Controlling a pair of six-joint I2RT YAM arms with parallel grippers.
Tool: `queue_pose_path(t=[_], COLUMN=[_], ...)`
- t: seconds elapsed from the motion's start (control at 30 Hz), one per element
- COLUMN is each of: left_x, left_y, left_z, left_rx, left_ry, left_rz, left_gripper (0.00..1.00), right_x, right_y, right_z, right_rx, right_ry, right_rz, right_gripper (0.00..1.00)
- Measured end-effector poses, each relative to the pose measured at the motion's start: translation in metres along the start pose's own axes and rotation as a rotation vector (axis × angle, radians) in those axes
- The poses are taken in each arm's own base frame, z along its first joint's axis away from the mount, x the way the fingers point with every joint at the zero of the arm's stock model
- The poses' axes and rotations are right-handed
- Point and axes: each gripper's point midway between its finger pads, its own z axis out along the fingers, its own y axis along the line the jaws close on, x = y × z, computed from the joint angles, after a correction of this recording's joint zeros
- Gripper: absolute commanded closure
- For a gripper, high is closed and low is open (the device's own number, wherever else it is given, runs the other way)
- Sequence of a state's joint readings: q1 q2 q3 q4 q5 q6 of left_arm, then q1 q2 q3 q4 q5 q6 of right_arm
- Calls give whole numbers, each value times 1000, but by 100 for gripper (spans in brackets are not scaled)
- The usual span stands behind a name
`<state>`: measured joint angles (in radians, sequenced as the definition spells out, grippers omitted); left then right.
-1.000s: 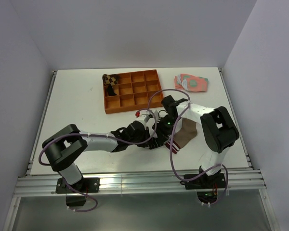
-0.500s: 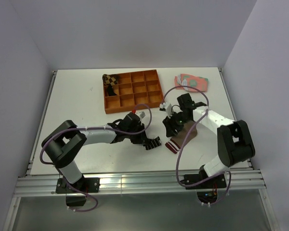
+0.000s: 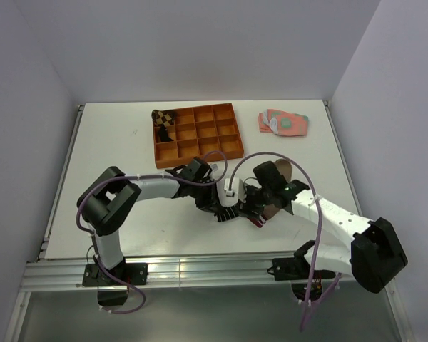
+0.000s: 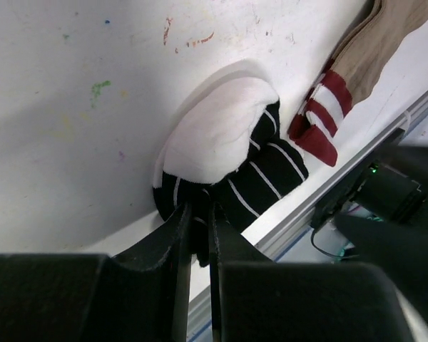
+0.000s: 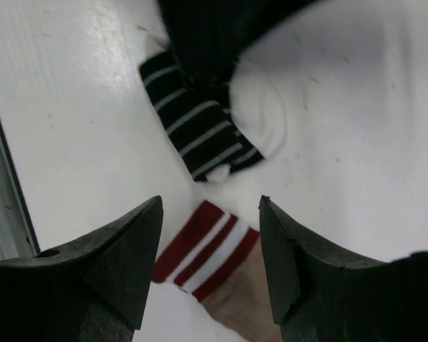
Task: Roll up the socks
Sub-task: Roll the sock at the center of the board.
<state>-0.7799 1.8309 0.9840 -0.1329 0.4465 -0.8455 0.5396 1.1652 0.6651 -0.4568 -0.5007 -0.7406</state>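
The short black sock (image 4: 260, 178) with thin white stripes and a white toe lies bunched on the white table. My left gripper (image 4: 197, 217) is shut on its near edge, and it shows from above (image 3: 225, 211) near the table's front. The tan-brown sock (image 4: 367, 43) lies just right of it, its maroon-and-white cuff (image 5: 208, 249) pointing at the black sock (image 5: 196, 128). My right gripper (image 5: 210, 206) hovers open over that cuff, one finger on each side, not touching it. In the top view the right wrist (image 3: 264, 192) hides most of the tan sock.
An orange compartment tray (image 3: 200, 135) stands at the back with a brown checkered rolled sock (image 3: 162, 118) in its top-left cell. Flat pink-and-green socks (image 3: 284, 122) lie at the back right. The table's front rail (image 3: 200, 267) runs close in front of both grippers.
My right arm has swung and its gripper has risen above the tan sock's cuff, its jaws wider. The left gripper has kept its hold on the black sock.
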Motion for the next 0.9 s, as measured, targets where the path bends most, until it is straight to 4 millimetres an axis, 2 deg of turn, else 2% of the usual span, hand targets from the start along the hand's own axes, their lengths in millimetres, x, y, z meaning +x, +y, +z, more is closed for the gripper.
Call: queue_pose_path(t=[0.13, 0.37, 0.7, 0.8, 0.83, 0.9], left_x=[0, -1, -1, -2, -3, -3], left_y=[-2, -2, -1, -1, -1, -1], left_z=[3, 4, 5, 5, 5, 5], left_rx=[7, 11, 21, 29, 31, 34], left_ry=[38, 78, 94, 97, 96, 95], left_rz=[-27, -58, -74, -77, -77, -83], left_gripper=[100, 98, 95, 92, 91, 87], right_x=[-5, -7, 4, 8, 9, 10], right_y=[12, 19, 25, 22, 21, 18], right_z=[11, 28, 50, 54, 56, 58], right_rx=[-15, -4, 1, 8, 11, 21], right_ry=[12, 51, 128, 148, 155, 162], right_rz=[-105, -232, -296, -300, -299, -296], right_gripper=[36, 38, 40, 50, 59, 64])
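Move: The right hand, open, hangs roughly 6 cm above the folded black striped sock, whose middle lies about 5 cm to its left and 1 cm back. The brown sock's red-and-white cuff is about 3 cm right and 3 cm back from that hand, and the divided box some 25 cm ahead and 17 cm left. The left hand already grips the black sock's rolled part; the sock's middle lies about 3 cm to its right, level fore and aft, 1 cm below. Leftward first and then mostly down, the right hand swings about 3.5 cm left and sinks some 5 cm onto the loose striped end of the black sock, its fingers tipping steeper with a slight counter-clockwise turn. Only at the finish do the fingers start closing, taking the striped cloth between them. The left hand keeps its pinch on the rolled part nearly in place, tilting slightly. ##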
